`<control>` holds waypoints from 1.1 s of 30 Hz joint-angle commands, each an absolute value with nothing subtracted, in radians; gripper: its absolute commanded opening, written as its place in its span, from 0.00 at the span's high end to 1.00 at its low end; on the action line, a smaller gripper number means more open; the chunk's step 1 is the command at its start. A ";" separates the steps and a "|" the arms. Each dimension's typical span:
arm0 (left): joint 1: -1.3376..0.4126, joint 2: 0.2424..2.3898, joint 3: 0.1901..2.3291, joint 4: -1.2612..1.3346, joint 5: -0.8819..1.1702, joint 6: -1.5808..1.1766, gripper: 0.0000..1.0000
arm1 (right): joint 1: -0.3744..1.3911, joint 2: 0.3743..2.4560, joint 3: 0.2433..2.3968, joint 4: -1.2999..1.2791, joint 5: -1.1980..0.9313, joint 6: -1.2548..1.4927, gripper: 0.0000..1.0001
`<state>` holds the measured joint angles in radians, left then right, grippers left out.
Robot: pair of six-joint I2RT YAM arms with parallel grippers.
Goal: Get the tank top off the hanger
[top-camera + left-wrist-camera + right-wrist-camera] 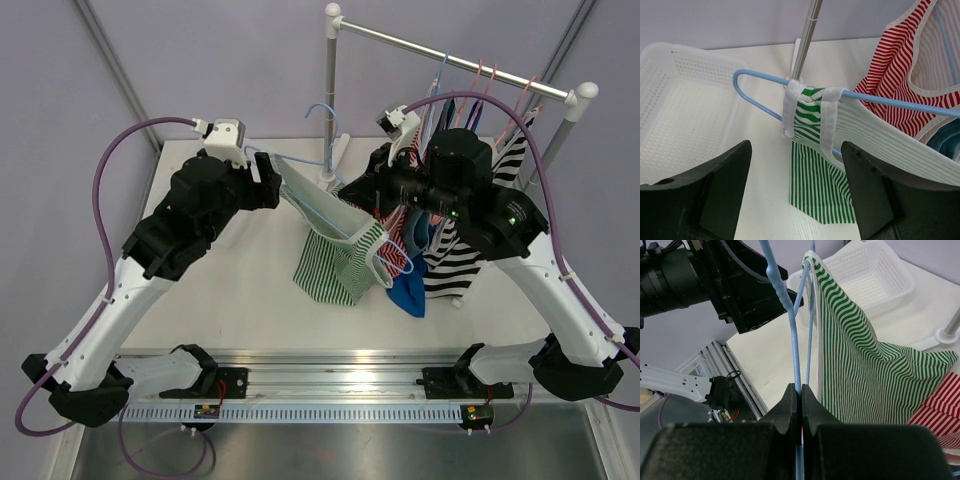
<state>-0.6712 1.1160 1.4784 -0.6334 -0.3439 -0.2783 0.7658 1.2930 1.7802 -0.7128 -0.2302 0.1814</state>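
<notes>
The green-and-white striped tank top (335,262) hangs from a light blue wire hanger (760,80), one white-edged strap (810,107) looped over the hanger's arm near the bent end. My left gripper (797,170) is open just short of that strap, one black finger on each side and nothing between them. In the top view the left gripper (268,176) sits at the hanger's left end. My right gripper (800,390) is shut on the hanger's blue wire (796,355), with the tank top (865,365) draped to its right. The right gripper (358,190) is over the middle of the table.
A white perforated basket (680,100) lies on the table to the left. The metal clothes rack (450,52) stands at the back with its pole (807,35) close behind the hanger. A red-striped top (910,75), a blue garment (410,292) and a black-and-white striped one (455,262) hang there.
</notes>
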 commanded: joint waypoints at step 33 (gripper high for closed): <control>-0.528 1.111 1.678 -0.853 -0.717 -0.302 1.00 | 0.773 1.022 1.470 -0.473 -0.417 0.048 1.00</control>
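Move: The green-striped tank top's near strap hangs on the blue hanger, almost between the left hand's open fingers: about 3 cm ahead, 1 cm right and 1 cm lower. The hanger's end loop sticks out some 5 cm left and 3 cm beyond the strap. The rack's left post stands roughly 24 cm ahead and 10 cm right; the white basket about 20 cm ahead, 17 cm left, far below. From the right hand, the strap lies some 12 cm left, 7 cm ahead and slightly lower. Pinching the strap cloth just inside the hanger's end, the left fingers shut after edging about 1 cm forward; then the hand pulls the strap left some 10 cm, rising a little late on and turning about 25 degrees counter-clockwise. The right hand keeps its grip on the hanger, dips, then draws it back about 4 cm, turning slightly counter-clockwise. ##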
